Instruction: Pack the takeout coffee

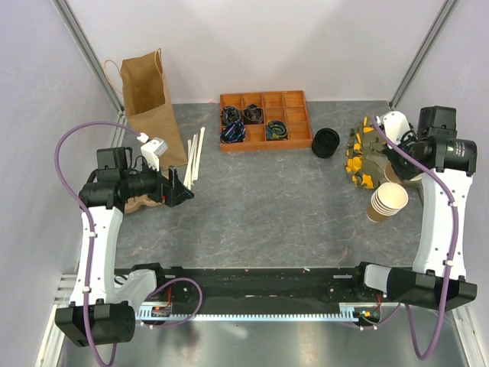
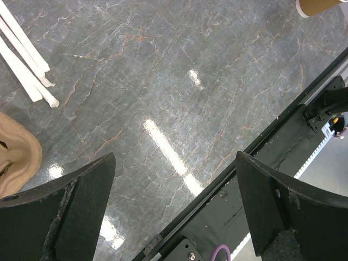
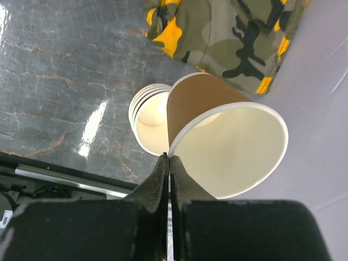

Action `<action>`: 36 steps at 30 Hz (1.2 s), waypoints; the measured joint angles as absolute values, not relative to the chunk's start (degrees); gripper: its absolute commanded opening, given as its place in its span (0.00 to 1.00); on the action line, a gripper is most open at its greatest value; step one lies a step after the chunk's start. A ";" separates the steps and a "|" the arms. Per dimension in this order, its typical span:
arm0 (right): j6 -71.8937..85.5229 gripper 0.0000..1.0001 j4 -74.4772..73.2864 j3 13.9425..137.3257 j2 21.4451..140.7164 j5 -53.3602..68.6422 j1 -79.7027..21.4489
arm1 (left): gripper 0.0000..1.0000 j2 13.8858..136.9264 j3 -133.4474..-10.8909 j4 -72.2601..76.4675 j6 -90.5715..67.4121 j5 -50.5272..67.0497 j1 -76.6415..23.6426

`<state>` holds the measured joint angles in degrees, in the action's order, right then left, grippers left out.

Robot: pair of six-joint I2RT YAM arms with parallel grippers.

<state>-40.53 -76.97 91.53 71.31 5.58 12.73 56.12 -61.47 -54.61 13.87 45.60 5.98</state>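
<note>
My right gripper (image 3: 169,158) is shut on the rim of a single tan paper cup (image 3: 202,103), the takeout coffee cup. The cup is white inside, open-topped and tilted, held just above a stack of nested tan cups (image 3: 148,120). In the top view this gripper (image 1: 393,167) hovers at the right side over that stack (image 1: 387,202). A stack of black lids (image 1: 325,142) lies on the table left of it. My left gripper (image 2: 174,163) is open over bare table, with nothing between its fingers. It sits at the far left (image 1: 182,191).
A brown paper bag (image 1: 147,95) stands at the back left, with white wrapped straws (image 1: 195,157) beside it. An orange compartment tray (image 1: 294,100) sits at the back centre. A camouflage cloth (image 1: 365,157) lies by the right arm. The black base rail (image 1: 252,287) runs along the near edge.
</note>
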 measured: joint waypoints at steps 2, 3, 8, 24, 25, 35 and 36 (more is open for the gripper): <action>-40.49 0.00 -77.03 92.84 71.31 5.76 12.45 | 0.98 56.12 -61.47 -54.61 13.87 45.60 5.98; -40.45 0.00 -77.01 93.27 71.31 5.76 12.25 | 0.98 56.12 -61.47 -54.61 13.87 45.58 5.98; -39.77 0.00 -77.56 94.85 71.33 6.76 10.57 | 0.99 56.10 -61.47 -54.61 13.87 45.69 5.98; -29.04 0.00 -77.14 102.61 82.32 11.40 -15.75 | 1.00 56.01 -61.43 -53.25 12.67 46.57 5.98; -28.67 0.00 -76.90 102.48 82.70 11.05 -17.43 | 1.00 56.01 -61.45 -52.80 11.75 46.17 5.98; -27.99 0.00 -72.95 100.73 88.62 6.33 -34.02 | 1.00 49.34 -59.92 -43.59 3.70 42.24 5.98; -28.01 0.00 -72.27 100.53 89.80 5.98 -35.81 | 1.00 48.84 -59.94 -43.31 3.66 42.15 5.98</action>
<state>-28.01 -72.27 100.53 89.80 5.98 -35.81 48.84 -59.94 -43.31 3.66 42.15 5.98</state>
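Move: The clear middle of the table, where the held paper cup is being taken, lies about 36 cm to the right hand's left, roughly level with it in reach and some 22 cm below. The cup stack stands about 5 cm back and 2 cm right of that hand. The black lids are some 18 cm ahead and 14 cm left, the compartment tray about 26 cm ahead and 32 cm left. From the left hand, that clear middle is some 20 cm right, 6 cm ahead and 18 cm below. The paper cup, still pinched by its rim in the shut right fingers, is swept left away from the stack towards the table's middle, some 26 cm, rising slightly at first and then sinking below its starting height, while the wrist turns about 40 degrees counter-clockwise. Late on, the empty left hand lifts about 4 cm, its wide-open fingers tipping up roughly 10 degrees. ##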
